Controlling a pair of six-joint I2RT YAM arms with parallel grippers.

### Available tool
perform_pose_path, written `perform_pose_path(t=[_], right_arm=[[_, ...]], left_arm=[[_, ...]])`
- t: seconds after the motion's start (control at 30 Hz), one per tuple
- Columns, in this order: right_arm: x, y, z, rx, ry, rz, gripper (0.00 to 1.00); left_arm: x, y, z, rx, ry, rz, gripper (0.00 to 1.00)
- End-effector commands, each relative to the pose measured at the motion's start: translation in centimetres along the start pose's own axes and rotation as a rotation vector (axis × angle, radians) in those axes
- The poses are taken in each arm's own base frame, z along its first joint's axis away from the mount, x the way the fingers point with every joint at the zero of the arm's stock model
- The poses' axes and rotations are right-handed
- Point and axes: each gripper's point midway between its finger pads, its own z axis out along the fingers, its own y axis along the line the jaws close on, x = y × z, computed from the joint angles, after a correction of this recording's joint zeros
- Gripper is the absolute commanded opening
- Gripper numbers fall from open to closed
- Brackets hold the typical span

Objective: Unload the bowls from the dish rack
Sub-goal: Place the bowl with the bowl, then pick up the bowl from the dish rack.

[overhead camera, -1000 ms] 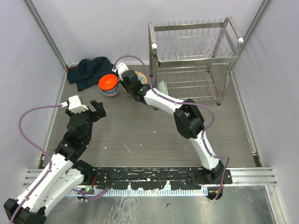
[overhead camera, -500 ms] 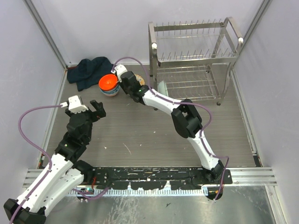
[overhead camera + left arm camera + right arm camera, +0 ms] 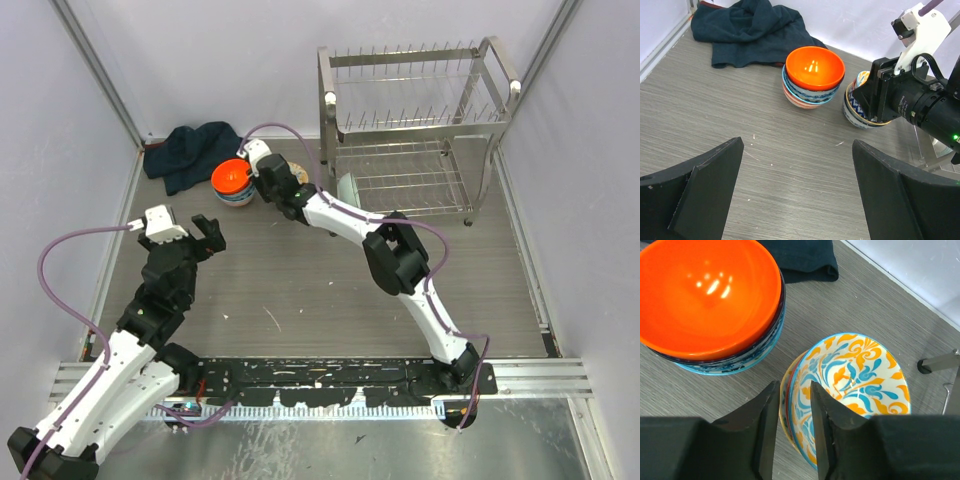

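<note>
In the right wrist view a blue-and-orange floral bowl [image 3: 855, 375] sits nested in another bowl on the table. My right gripper [image 3: 792, 390] straddles its left rim, one finger outside and one inside. The jaws stand slightly parted, with a gap on both sides of the rim. To its left, a bright orange bowl [image 3: 705, 295] tops a stack of patterned bowls [image 3: 234, 181]. The dish rack [image 3: 415, 130] stands at the back right, and a pale mint bowl [image 3: 347, 187] leans at its lower left corner. My left gripper [image 3: 797, 145] hangs wide open over bare table, well short of the bowls.
A dark blue cloth [image 3: 190, 150] lies crumpled at the back left, just behind the orange stack. The right arm [image 3: 395, 255] stretches diagonally across the table's middle. Grey walls close in on the left, right and back.
The right gripper's jaws have parted a little from the floral bowl's rim. The right wrist has edged slightly left. The left arm has not moved.
</note>
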Motion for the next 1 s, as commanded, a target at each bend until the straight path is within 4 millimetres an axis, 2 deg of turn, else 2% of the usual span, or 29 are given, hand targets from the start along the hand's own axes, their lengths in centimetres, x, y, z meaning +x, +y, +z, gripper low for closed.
perform_pose_path(t=[0.0, 0.1, 0.3, 0.43, 0.57, 0.63, 0.7, 0.83, 0.9, 0.97], right_arm=[[-6.1, -0.5, -1.6, 0.006, -0.159, 0.05, 0.41], [-7.2, -0.6, -2.7, 0.003, -0.196, 0.06, 0.47], [-10.1, -1.4, -5.9, 0.004, -0.259, 0.069, 0.49], [-12.3, -1.3, -9.4, 0.003, -0.315, 0.069, 0.49], [-13.5, 0.5, -13.8, -0.014, -0.354, 0.066, 0.52], [-13.2, 1.3, -16.2, -0.003, -0.362, 0.068, 0.54], [-12.1, 1.5, -18.6, 0.021, -0.353, 0.092, 0.55], [-8.7, -1.0, -23.2, 0.059, -0.353, 0.216, 0.55], [-7.8, -2.5, -26.6, 0.054, -0.402, 0.283, 0.55], [-6.5, -3.8, -28.9, 0.058, -0.43, 0.331, 0.55]], left_arm=[[-0.2, 0.4, 0.1, -0.016, -0.024, -0.002, 0.98], [-0.1, 0.4, 0.2, -0.016, -0.023, -0.001, 0.98], [-0.1, 0.4, 0.2, -0.015, -0.023, -0.002, 0.98], [-0.2, 0.3, 0.1, -0.007, -0.025, -0.005, 0.98], [-0.3, 0.2, 0.1, 0.0, -0.027, -0.006, 0.98], [-0.2, 0.0, 0.0, 0.011, -0.024, -0.005, 0.98], [-0.3, -0.3, 0.0, 0.027, -0.019, -0.003, 0.98], [-0.2, -0.7, -0.2, 0.05, -0.011, -0.009, 0.98], [-0.3, -0.9, -0.3, 0.062, -0.014, -0.017, 0.98], [-0.3, -1.0, -0.3, 0.071, -0.015, -0.023, 0.98]])
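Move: The right fingers straddle the left rim of the yellow-and-blue bowl on its stack; the bowl's middle is some 5 cm to that hand's right, 2 cm ahead and 2 cm below. The orange bowl tops the next stack, about 10 cm left and 2 cm ahead, 3 cm below. The last bowl in the rack stands roughly 20 cm right, 1 cm back and 5 cm lower. From the left hand, the yellow-and-blue bowl is about 23 cm ahead, 20 cm right, 13 cm below. Let go of the yellow-and-blue bowl's rim: spread the right fingers further, to about half open, staying nearly in place. Then draw the right hand up and back off the stack, speeding up, to finish about 19 cm back and 15 cm higher, swinging some 8 cm right mostly at the end. Let the wrist roll about 15 degrees, left side rising, while the fingers tip up about 10. ##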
